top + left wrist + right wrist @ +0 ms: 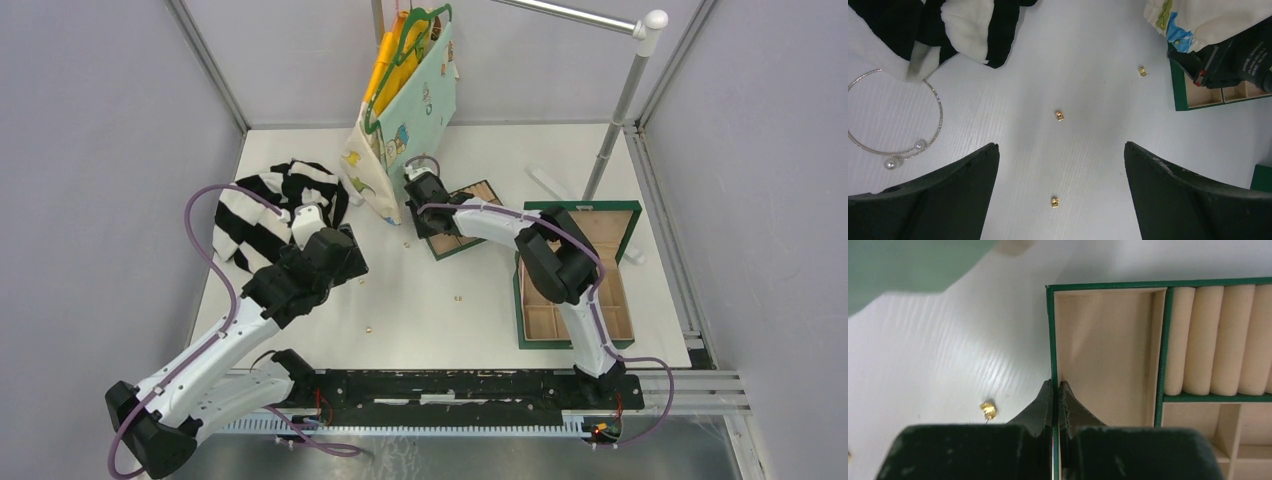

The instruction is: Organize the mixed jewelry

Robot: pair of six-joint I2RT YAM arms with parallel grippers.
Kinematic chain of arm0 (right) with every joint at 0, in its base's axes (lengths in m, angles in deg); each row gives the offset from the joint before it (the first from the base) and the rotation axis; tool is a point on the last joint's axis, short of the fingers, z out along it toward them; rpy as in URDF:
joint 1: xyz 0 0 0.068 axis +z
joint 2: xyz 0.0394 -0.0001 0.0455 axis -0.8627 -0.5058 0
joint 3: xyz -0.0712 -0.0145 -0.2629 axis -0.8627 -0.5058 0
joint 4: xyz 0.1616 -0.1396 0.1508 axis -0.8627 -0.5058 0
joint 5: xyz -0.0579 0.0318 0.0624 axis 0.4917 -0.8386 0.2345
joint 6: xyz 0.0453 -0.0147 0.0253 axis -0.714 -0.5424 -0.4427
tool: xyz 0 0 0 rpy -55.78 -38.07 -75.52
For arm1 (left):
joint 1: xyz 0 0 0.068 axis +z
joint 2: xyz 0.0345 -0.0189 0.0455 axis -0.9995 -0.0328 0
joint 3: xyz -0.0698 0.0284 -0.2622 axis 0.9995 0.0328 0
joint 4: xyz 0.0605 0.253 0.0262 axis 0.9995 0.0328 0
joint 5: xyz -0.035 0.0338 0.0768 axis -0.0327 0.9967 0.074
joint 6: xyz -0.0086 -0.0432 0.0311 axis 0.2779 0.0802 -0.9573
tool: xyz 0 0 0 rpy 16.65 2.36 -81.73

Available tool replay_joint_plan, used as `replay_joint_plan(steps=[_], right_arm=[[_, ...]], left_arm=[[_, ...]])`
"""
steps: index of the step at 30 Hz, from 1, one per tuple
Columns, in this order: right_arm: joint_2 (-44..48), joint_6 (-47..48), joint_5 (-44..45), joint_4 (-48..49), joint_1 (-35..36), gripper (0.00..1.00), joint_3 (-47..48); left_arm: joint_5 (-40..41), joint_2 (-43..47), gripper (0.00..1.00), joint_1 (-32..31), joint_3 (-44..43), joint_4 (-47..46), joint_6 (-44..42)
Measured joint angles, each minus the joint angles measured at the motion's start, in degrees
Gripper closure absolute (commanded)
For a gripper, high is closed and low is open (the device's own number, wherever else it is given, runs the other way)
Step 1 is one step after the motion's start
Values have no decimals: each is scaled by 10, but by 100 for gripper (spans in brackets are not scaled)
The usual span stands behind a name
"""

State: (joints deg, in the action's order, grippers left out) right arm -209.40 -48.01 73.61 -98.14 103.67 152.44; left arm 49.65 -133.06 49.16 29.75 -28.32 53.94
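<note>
Several tiny gold pieces lie loose on the white table: one [1059, 116] ahead of my left gripper, one [1054, 201] between its fingers, one [1142, 71] near the tray corner. In the top view two lie at mid table [458, 297] [370, 327]. A thin silver bangle with pearl ends [940, 107] lies by the striped cloth. My left gripper [1060, 144] [345, 262] is open and empty above the table. My right gripper [1055, 383] [422, 215] is shut on the green left wall of the tan divided tray [1050, 340] [487, 192]. Another gold piece [988, 410] lies just left of it.
A black-and-white striped cloth [270, 205] lies at the back left. Pale green, cream and yellow cloths on green hangers hang from a rack over the back middle. A green box with tan compartments [575, 206] sits at the right under the right arm. A metal pole [615, 120] stands at the back right.
</note>
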Motion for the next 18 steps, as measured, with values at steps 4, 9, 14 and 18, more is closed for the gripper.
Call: replay_joint_plan(steps=[4, 9, 14, 18], right_arm=[[-2, -83, -1, 10, -29, 100, 1], [-2, -181, 7, 33, -50, 78, 0], [-2, -241, -2, 42, -48, 55, 0], [10, -240, -8, 58, -43, 55, -17]], left_arm=[[9, 4, 0, 0, 0, 7, 0], [17, 14, 0, 0, 0, 16, 0], [21, 24, 0, 0, 0, 17, 0], [21, 30, 0, 0, 0, 17, 0]])
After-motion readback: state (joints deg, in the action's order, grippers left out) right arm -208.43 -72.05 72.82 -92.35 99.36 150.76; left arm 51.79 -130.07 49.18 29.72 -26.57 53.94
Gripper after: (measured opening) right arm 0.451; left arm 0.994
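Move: The right hand is already pinching the left wall of the small tray, whose middle lies about 8 cm to its right, 2 cm ahead and a centimetre or so lower. A gold stud lies on the table about 3 cm to its left and 3 cm back; a ring lies some 8 cm right and 15 cm back. From the left hand, the tray's middle is roughly 19 cm ahead, 24 cm right and 16 cm below. Still pinching the left wall of the small tray, the right hand sweeps that side about 4 cm forward and a little to the right, turning clockwise some 20 degrees and rolling its left side up, away from the gold stud. It then opens the fingers to nearly half and lets go of the wall, easing back almost a centimetre and creeping up to about 1.5 cm above its starting height, with the wall still between the spread tips. ##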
